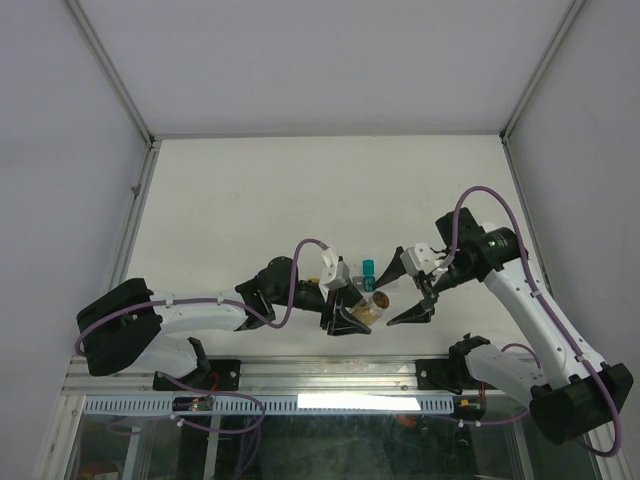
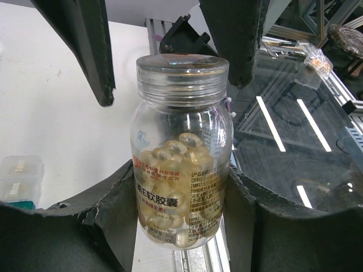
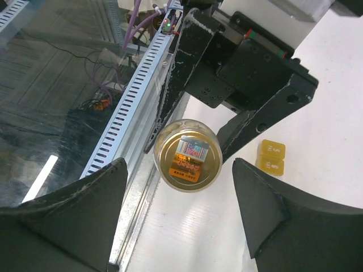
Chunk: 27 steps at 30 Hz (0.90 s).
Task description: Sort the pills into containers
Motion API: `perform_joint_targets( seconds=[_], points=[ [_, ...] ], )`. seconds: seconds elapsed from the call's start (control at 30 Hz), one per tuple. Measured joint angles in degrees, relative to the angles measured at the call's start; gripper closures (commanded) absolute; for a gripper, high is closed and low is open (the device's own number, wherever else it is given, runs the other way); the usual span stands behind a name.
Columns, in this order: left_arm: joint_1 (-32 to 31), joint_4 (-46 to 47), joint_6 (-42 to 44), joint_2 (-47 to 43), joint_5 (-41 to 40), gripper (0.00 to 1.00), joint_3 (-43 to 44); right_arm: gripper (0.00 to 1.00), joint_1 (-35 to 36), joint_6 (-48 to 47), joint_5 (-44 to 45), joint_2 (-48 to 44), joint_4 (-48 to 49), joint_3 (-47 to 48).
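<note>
My left gripper [image 2: 180,195] is shut on a clear bottle [image 2: 182,147] of pale golden pills [image 2: 170,152], gripping its lower body and holding it off the table. The bottle's screw cap [image 3: 187,154] is on, gold-topped with a sticker. My right gripper [image 3: 178,165] stands open around that cap, with a gap on each side; its dark fingers [image 2: 85,51] flank the cap in the left wrist view. From above, both grippers [image 1: 352,315] [image 1: 413,303] meet at the bottle [image 1: 372,308] near the table's front edge. Yellow containers [image 3: 271,157], a teal container [image 1: 368,268] and a clear one [image 2: 20,177] lie on the table.
The metal rail [image 3: 133,107] of the table's front edge runs just under the bottle, with glass and cables beyond it. White walls and frame posts [image 1: 135,190] enclose the table on three sides.
</note>
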Motion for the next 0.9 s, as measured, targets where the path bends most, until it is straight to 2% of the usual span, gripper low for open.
perform_joint_targets(
  seconds=[0.13,0.3,0.7,0.9],
  points=[
    [0.02,-0.07,-0.13,0.20,0.26,1.00,0.61,0.33,0.59,2.47,0.07,-0.07,1.92,-0.87],
    [0.02,-0.07,-0.15,0.20,0.24,1.00,0.74,0.38,1.03,5.09,0.07,-0.13,3.39,-0.98],
    [0.02,-1.01,-0.13,0.20,-0.11,1.00,0.79,0.41,1.27,12.96,0.11,-1.11,8.68,-1.88],
    [0.02,-1.36,-0.13,0.20,-0.20,1.00,0.81,0.51,1.27,16.06,0.15,-1.57,10.56,-1.99]
  ],
)
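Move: The lid of the pill bottle held in the left hand is the right hand's aim, lying just off its open fingertips: about 2 cm left, 1 cm ahead and 1 cm down. On the table, the clear container with the teal piece lies some 13 cm ahead of the right hand and level sideways; the yellow pill box lies about 11 cm ahead and 15 cm left, both some 22 cm below. From the left hand the lid is about 2 cm ahead, 3 cm right and 3 cm above. The left hand keeps its grip on the pill bottle and holds it still while the right fingers draw in from wide to about half open, one on either side of the lid. The right hand barely travels, easing about half a centimetre left towards the lid and as much forward, rolling roughly 5 degrees about the line of its fingers. A firm clamp on the lid isn't visible. ##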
